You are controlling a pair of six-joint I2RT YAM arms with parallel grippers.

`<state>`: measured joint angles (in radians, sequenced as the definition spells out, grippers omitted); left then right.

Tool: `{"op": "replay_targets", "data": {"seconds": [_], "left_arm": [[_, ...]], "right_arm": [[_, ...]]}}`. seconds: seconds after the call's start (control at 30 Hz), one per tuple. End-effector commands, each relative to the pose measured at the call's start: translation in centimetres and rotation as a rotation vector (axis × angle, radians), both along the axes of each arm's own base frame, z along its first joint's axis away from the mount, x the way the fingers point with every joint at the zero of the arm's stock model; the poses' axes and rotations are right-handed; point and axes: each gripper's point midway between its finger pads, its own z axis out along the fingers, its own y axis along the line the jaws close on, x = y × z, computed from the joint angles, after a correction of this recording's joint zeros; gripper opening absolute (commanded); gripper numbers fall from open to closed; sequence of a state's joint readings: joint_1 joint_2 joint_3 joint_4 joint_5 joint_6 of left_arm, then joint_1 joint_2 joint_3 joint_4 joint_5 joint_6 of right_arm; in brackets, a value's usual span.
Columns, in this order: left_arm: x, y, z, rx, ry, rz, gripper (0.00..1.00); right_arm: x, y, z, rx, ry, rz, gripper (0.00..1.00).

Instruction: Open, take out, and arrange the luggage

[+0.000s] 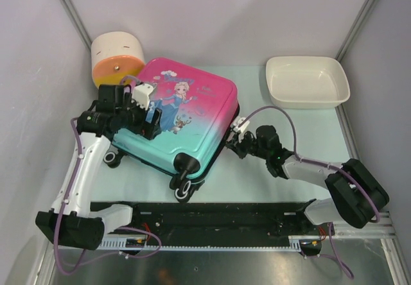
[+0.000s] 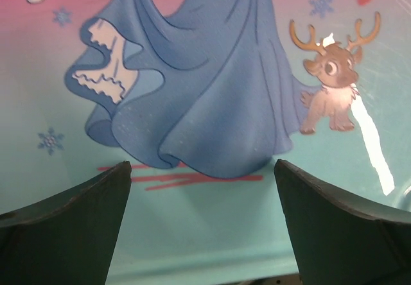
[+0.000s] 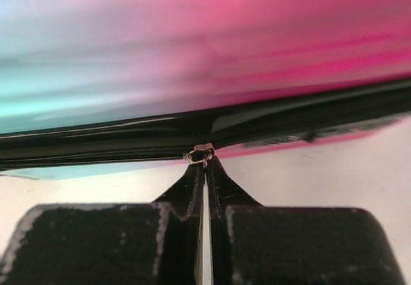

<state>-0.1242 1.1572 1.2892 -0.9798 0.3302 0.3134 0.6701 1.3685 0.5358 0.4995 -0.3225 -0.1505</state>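
The luggage [image 1: 192, 115] lies flat on the table, a pink-to-teal shell with a princess print and black wheels at its near corner. My left gripper [image 1: 152, 119] hovers open just over the teal part of the lid [image 2: 205, 221], its fingers [image 2: 83, 221] wide apart with nothing between them. My right gripper [image 1: 236, 134] is at the suitcase's right side. In the right wrist view its fingertips [image 3: 192, 189] are pinched together at the small metal zip pull [image 3: 200, 154] on the black zip band [image 3: 192, 131], under the shell [image 3: 205, 54].
A white rectangular basin [image 1: 307, 81] stands at the back right. A cream-and-orange rounded drawer box [image 1: 117, 59] sits in the back left corner, close to the suitcase. A black rail [image 1: 205, 215] runs along the near edge between the arm bases.
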Motion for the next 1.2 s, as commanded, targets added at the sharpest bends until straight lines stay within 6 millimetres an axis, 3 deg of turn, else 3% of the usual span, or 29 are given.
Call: {"op": "replay_targets", "data": {"seconds": [0.0,0.13,0.2,0.27,0.43,0.53,0.57,0.63,0.67,0.8,0.9,1.03,1.07,1.17], "left_arm": [[-1.2,0.9,-4.1,0.059,0.179,-0.007,0.98],[-0.5,1.5,-4.9,0.083,0.192,0.002,0.98],[-0.1,1.9,-5.3,0.090,0.200,0.008,0.98],[0.5,2.2,-5.2,0.089,0.191,0.018,0.99],[2.5,2.6,-5.6,0.098,0.194,0.011,0.99],[4.3,2.6,-3.5,0.041,0.138,0.031,0.99],[5.5,2.4,-1.2,0.010,0.084,0.048,0.99],[7.5,3.5,1.2,-0.015,0.020,0.102,0.99],[9.1,4.3,3.7,-0.030,-0.043,0.160,0.99],[13.2,6.0,6.8,-0.135,-0.118,0.234,1.00],[15.6,5.2,6.4,-0.237,-0.098,0.185,1.00],[18.4,4.8,4.5,-0.285,-0.043,0.189,1.00],[19.1,4.8,2.8,-0.289,-0.004,0.193,1.00],[19.9,3.7,0.5,-0.311,0.055,0.158,1.00]], "right_arm": [[6.2,-3.0,4.6,0.040,-0.200,-0.135,0.00],[9.2,-4.9,4.7,0.030,-0.227,-0.169,0.00],[10.2,-4.9,3.7,0.022,-0.215,-0.162,0.00],[11.3,-4.7,4.3,0.040,-0.223,-0.149,0.00],[9.8,-2.4,4.3,0.056,-0.216,-0.029,0.00],[8.9,-1.6,3.9,0.055,-0.192,0.001,0.00],[8.7,-1.4,3.9,0.055,-0.190,0.007,0.00],[8.4,-1.2,3.7,0.053,-0.180,0.019,0.00],[8.4,-1.2,3.6,0.052,-0.177,0.019,0.00],[8.2,-1.1,3.6,0.049,-0.178,0.033,0.00],[8.2,-1.3,4.0,0.043,-0.198,0.034,0.00],[8.4,-1.8,4.2,0.042,-0.201,0.035,0.00],[8.3,-1.9,4.2,0.039,-0.197,0.037,0.00],[8.2,-2.2,3.9,0.027,-0.187,0.041,0.00]]}}
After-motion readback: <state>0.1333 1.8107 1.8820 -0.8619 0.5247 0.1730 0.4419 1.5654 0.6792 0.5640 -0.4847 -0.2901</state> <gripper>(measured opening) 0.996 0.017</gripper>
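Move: My right fingers already pinch the zipper pull on the luggage's right side. The lock lies farther along the seam, about 10 cm ahead and 5 to the right at the same height; the luggage's far right corner is some 17 ahead and 5 right. My left hand hovers close over the lid: the luggage's far left edge is about 20 cm ahead, 7 left and 2 below it, with the drawer box roughly 28 ahead, 15 left and 10 lower. I keep the pull pinched in my shut right fingers and draw it quickly forward along the side seam, some 9 cm and slightly to my right, towards the lock, then hold it there. Meanwhile my left hand, fingers wide open, skims forward level over the lid, then lifts as it speeds up and angles left, and dips over the far left edge: about 20 cm in all, rolling left side down and turning slightly counter-clockwise. ##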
